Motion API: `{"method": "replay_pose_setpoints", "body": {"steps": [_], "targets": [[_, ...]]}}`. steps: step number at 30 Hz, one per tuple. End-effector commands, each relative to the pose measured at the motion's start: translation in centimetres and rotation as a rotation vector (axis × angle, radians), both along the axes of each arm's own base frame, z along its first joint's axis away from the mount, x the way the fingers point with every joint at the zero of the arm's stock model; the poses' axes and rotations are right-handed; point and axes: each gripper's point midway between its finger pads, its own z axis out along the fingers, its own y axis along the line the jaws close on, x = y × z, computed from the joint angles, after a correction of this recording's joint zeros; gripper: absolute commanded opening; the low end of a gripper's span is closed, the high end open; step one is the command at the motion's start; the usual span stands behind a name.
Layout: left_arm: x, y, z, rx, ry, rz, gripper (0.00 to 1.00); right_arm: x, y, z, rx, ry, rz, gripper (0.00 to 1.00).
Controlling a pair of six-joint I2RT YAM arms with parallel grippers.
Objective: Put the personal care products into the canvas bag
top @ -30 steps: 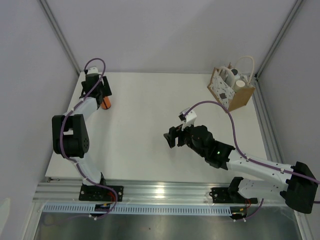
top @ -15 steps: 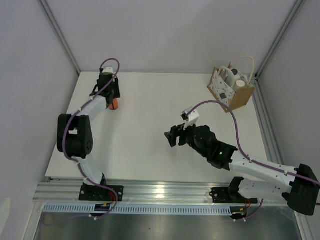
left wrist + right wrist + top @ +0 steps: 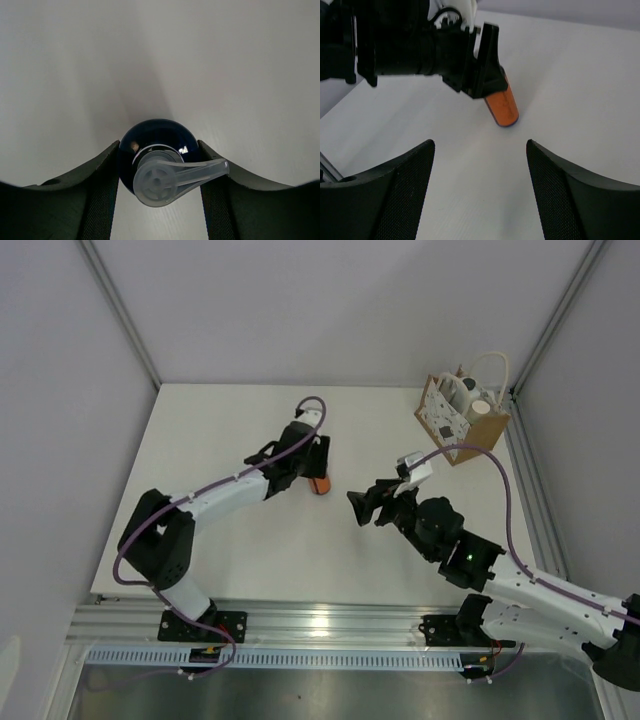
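The orange bottle (image 3: 319, 485) with a dark blue shoulder (image 3: 150, 137) and a clear pump cap (image 3: 165, 180) hangs in my left gripper (image 3: 312, 466), which is shut on its top near the table's middle. In the right wrist view the orange body (image 3: 503, 106) slants down below the left gripper (image 3: 487, 75); I cannot tell if its base touches the table. My right gripper (image 3: 362, 508) stands open and empty just right of it, jaws (image 3: 480, 145) wide and facing the bottle. The canvas bag (image 3: 478, 432) stands at the far right with a cream bottle (image 3: 464, 391) inside.
The bag's white dotted panel (image 3: 440, 420) faces the table's middle, and its white handles (image 3: 492, 365) loop above it. Metal frame posts (image 3: 120, 310) run along the back corners. The right arm's purple cable (image 3: 470, 455) arches between the bag and the right gripper.
My left arm has swung from the far left corner to the table's middle, carrying the orange bottle. The right gripper has shifted slightly rightward and stays open.
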Motion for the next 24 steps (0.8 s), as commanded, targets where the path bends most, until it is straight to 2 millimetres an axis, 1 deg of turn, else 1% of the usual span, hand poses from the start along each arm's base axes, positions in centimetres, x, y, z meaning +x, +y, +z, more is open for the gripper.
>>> {"method": "replay_pose_setpoints", "body": {"steps": [1,2,3,4,5,6,7,8,11,13,15,17,18,19,20,21,22,23,24], "targets": [[-1.2,-3.6,4.4,-0.124,-0.124,-0.017,0.0,0.4,-2.1,1.8,0.042,-0.051,-0.09,0.78],[-2.4,-5.3,4.5,-0.127,-0.125,-0.059,0.0,0.6,-2.8,1.8,0.043,-0.054,-0.127,0.77],[-2.7,-6.2,4.7,-0.127,-0.133,-0.07,0.0,0.7,-3.2,1.9,0.049,-0.058,-0.144,0.78],[-3.0,-7.0,4.2,-0.115,-0.125,-0.084,0.0,0.7,-3.7,2.3,0.061,-0.069,-0.16,0.78],[-3.9,-8.3,3.9,-0.104,-0.117,-0.112,0.01,0.8,-4.0,2.5,0.072,-0.078,-0.175,0.78],[-3.9,-9.3,4.7,-0.107,-0.13,-0.121,0.01,0.7,-4.2,2.3,0.074,-0.082,-0.178,0.78],[-4.7,-10.2,3.3,-0.063,-0.111,-0.143,0.0,0.6,-4.4,2.5,0.082,-0.085,-0.18,0.78],[-4.8,-10.9,3.5,-0.055,-0.12,-0.15,0.01,0.6,-4.4,2.4,0.081,-0.084,-0.18,0.78],[-5.3,-12.0,2.9,-0.023,-0.127,-0.169,0.01,0.7,-4.4,2.5,0.081,-0.084,-0.183,0.78],[-5.5,-12.3,2.8,-0.022,-0.125,-0.174,0.08,0.7,-4.5,2.5,0.081,-0.084,-0.186,0.78],[-5.5,-12.3,3.1,-0.027,-0.132,-0.172,0.23,0.8,-4.5,2.5,0.077,-0.087,-0.187,0.78],[-5.6,-12.0,3.5,-0.031,-0.142,-0.165,0.4,0.7,-4.5,2.6,0.078,-0.089,-0.187,0.78],[-5.7,-11.9,4.0,-0.039,-0.15,-0.168,0.63,0.7,-4.5,2.6,0.078,-0.09,-0.186,0.78],[-5.8,-11.9,4.4,-0.046,-0.156,-0.175,0.74,0.7,-4.7,2.7,0.079,-0.091,-0.19,0.78],[-6.3,-12.1,4.5,-0.061,-0.154,-0.2,0.8,0.7,-4.7,2.8,0.083,-0.093,-0.192,0.78],[-6.6,-12.1,5.8,-0.088,-0.17,-0.218,0.89,0.7,-4.8,2.8,0.078,-0.096,-0.193,0.78],[-7.0,-12.3,6.3,-0.108,-0.174,-0.238,0.99,0.7,-4.9,2.9,0.077,-0.1,-0.195,0.79],[-7.6,-12.5,6.5,-0.125,-0.167,-0.267,0.99,0.7,-4.9,2.9,0.077,-0.103,-0.195,0.79],[-8.0,-12.4,7.8,-0.152,-0.18,-0.28,0.99,0.7,-4.9,2.9,0.073,-0.105,-0.195,0.79]]}}
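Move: The left hand holds the orange bottle by its blue top. The clear spot it is headed for is about 7 cm back and 12 cm to its right, the table some 13 cm below. The right gripper hangs about 17 cm back, 12 cm right and 12 cm higher; the canvas bag stands about 16 cm ahead, 42 cm right and 4 cm lower. From the right hand, the bottle is roughly 17 cm ahead, 12 cm left and 18 cm down. Sweeping right and back about 14 cm, just over the table, the left hand carries the gripped bottle to the space before the right gripper, sinking a centimetre and turning slightly clockwise. There it pauses, opens its fingers wide and starts to rise, 2 cm or so. The empty right hand shifts about 4 cm right, also turning clockwise, fingers still open. ##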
